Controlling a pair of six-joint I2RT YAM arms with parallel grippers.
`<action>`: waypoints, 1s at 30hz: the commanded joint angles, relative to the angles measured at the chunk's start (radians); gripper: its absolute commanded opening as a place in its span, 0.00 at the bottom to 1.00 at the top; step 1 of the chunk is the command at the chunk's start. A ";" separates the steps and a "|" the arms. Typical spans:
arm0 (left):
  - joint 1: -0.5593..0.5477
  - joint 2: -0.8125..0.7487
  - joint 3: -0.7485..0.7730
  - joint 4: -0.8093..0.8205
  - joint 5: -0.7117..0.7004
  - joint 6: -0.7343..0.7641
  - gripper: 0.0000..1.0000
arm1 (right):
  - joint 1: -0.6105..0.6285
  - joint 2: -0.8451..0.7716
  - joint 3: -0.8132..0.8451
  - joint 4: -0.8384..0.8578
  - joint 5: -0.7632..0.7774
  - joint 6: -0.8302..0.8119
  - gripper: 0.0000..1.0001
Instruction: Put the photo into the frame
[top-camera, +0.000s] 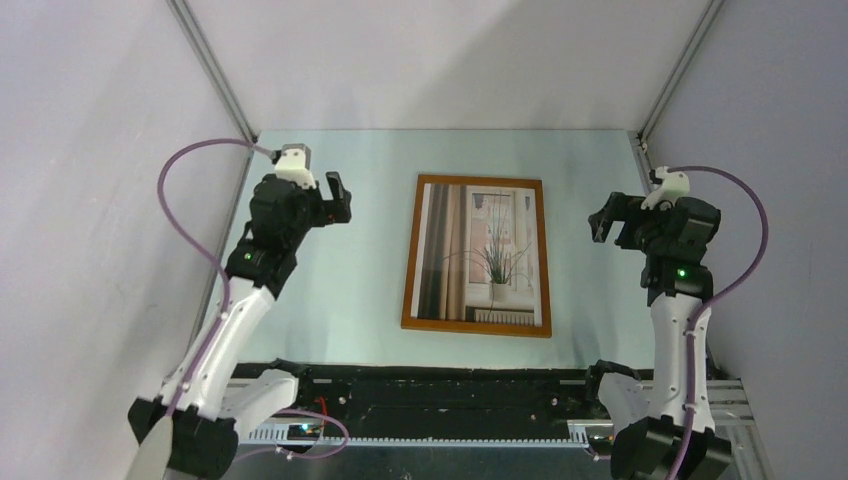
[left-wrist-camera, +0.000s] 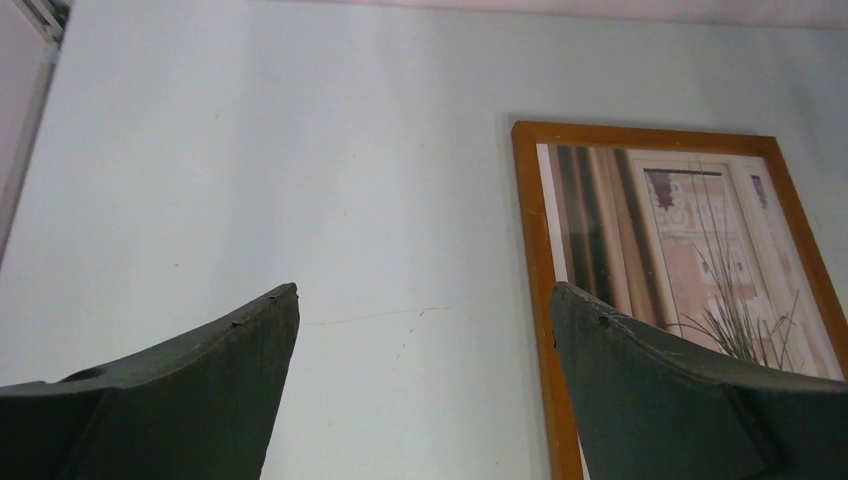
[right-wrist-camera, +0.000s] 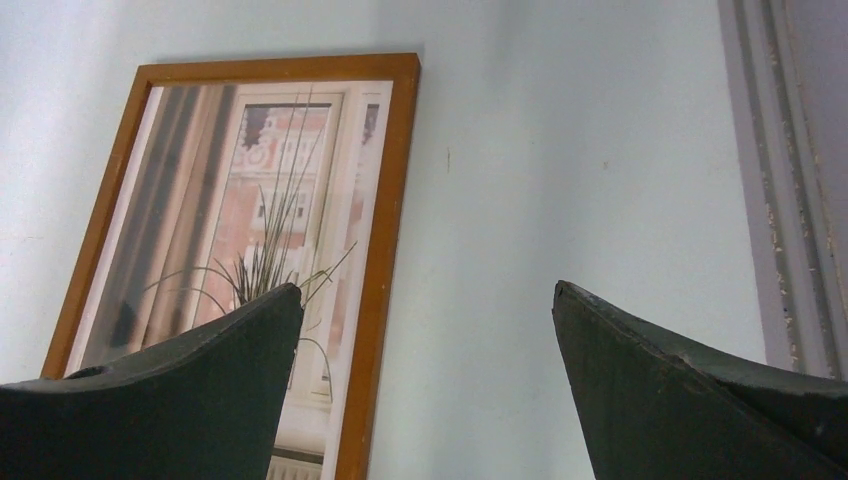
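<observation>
The photo (top-camera: 483, 250), a print of a grass plant by a curtained window, lies inside the wooden frame (top-camera: 410, 262) flat on the pale green table in the middle of the top view. It shows again in the left wrist view as photo (left-wrist-camera: 690, 240) within frame (left-wrist-camera: 531, 240), and in the right wrist view as photo (right-wrist-camera: 240, 200) within frame (right-wrist-camera: 385, 200). My left gripper (top-camera: 338, 198) hovers open left of the frame, holding nothing. My right gripper (top-camera: 602, 220) hovers open right of the frame, also empty.
The pale green table (top-camera: 330, 290) is walled in by white panels with metal corner rails (top-camera: 215, 70). A grey rail (right-wrist-camera: 775, 200) runs along the table's right edge. A black base strip (top-camera: 440, 390) with the arm mounts lies at the near edge.
</observation>
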 joint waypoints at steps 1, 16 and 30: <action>0.006 -0.160 -0.056 0.024 -0.019 0.078 1.00 | -0.002 -0.067 -0.028 -0.018 0.027 -0.016 1.00; 0.006 -0.397 -0.219 0.010 -0.034 0.157 1.00 | -0.002 -0.224 -0.093 -0.117 0.120 -0.085 0.99; 0.017 -0.484 -0.397 0.209 -0.086 0.207 0.98 | 0.001 -0.228 -0.135 -0.091 0.168 -0.108 1.00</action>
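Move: The framed photo lies flat on the table between the two empty hands. Its middle is about 27 cm to the left hand's right, some 2 cm back and 25 cm below it. From the right hand it lies roughly 22 cm to the left, 2 cm ahead and 22 cm below. Nothing else is on the table near either hand. With the framed photo left lying untouched between them, both open hands draw back towards their bases, high over the table. The left goes about 7 cm back and 3 cm left, first rising, then sinking below its starting height while its fingertips tilt up some 10 degrees; the right goes about 5 cm back and then sinks roughly 3 cm. ##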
